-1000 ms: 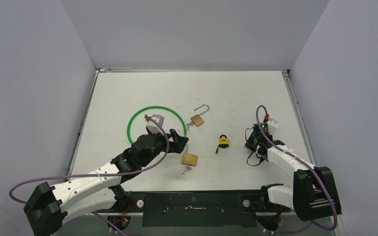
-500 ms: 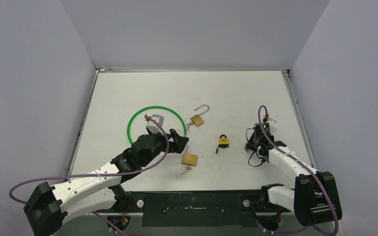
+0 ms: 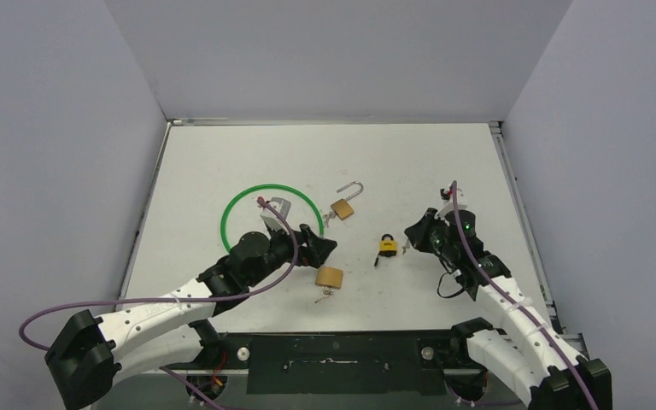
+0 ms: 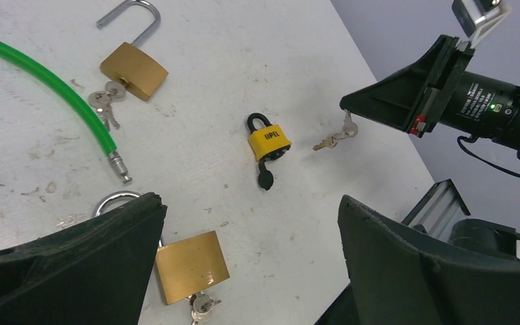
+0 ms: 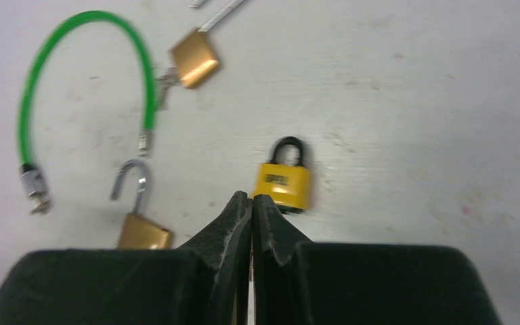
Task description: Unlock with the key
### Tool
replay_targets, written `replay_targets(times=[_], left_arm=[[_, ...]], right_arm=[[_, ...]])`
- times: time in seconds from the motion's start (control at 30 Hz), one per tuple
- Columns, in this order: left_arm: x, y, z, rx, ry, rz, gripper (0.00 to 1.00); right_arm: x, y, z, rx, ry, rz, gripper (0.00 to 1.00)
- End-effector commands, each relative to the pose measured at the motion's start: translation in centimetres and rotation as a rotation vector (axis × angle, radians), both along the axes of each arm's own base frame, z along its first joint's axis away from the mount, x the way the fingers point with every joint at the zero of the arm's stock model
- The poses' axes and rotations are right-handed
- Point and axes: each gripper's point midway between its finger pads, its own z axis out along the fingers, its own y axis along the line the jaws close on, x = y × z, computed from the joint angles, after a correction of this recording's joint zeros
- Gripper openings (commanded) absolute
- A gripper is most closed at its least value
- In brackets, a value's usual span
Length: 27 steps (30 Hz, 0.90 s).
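Note:
A small yellow padlock [image 3: 388,246] [image 4: 269,141] [image 5: 284,183] with a black shackle lies flat on the white table, mid-right. My right gripper [image 3: 412,232] [image 5: 252,198] is shut just to the right of it. In the left wrist view a small silver key [image 4: 332,139] dangles from its tip, above the table. My left gripper [image 3: 323,248] [image 4: 250,210] is wide open with nothing between its fingers. It hovers left of the yellow padlock, over a brass padlock [image 3: 329,276] [image 4: 191,265].
A second brass padlock [image 3: 342,207] [image 4: 133,70] with an open shackle and keys lies farther back. A green cable lock [image 3: 260,201] [image 4: 47,81] loops at centre-left. Grey walls enclose the table on three sides.
My right arm has swung left toward the yellow padlock and its jaws have shut. The left arm has hardly moved.

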Motion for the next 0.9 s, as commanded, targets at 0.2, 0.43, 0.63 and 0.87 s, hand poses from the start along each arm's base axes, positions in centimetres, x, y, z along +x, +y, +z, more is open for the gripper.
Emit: replay_targets(times=[0.2,0.43,0.63,0.87], left_arm=[[-2.2,-4.4,8.5,-0.241,-0.132,-0.244,0.97],[-3.6,-5.9,12.7,-0.378,-0.199,-0.361,0.95],[-3.9,-7.2,14.1,-0.402,-0.214,-0.426,0.73],[-5.8,-7.7,15.3,-0.467,-0.237,-0.539,0.43]], right_arm=[[-3.7,10.2,18.6,0.358,-0.658,0.528,0.0],[-7.2,13.1,24.0,0.525,-0.771,0.711,0.0],[-9.6,14.9,26.1,0.619,-0.794,0.798,0.0],[-10.6,16.0,26.2,0.643,-0.785,0.829,0.0]])
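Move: The keys hang from the right fingertips, about 22 cm to the right of the open left hand, 4 cm farther out and 11 cm lower. They are bound for the left gripper, roughly 22 cm to the right hand's left, 4 cm back and 7 cm up. From the right hand the yellow padlock lies some 3 cm left, level ahead, 10 cm below; the large brass padlock is 19 cm left and 8 cm back, also 10 cm below. The keys, still pinched in the shut right fingers, go up some 20 cm, about 15 cm left and 10 cm back towards the left gripper, the right wrist swinging until its fingers point left and about level. The left hand comes to meet them, rising about 11 cm and moving right and somewhat back; its fingers swing round to the right and level out, then close halfway around the hanging keys. ##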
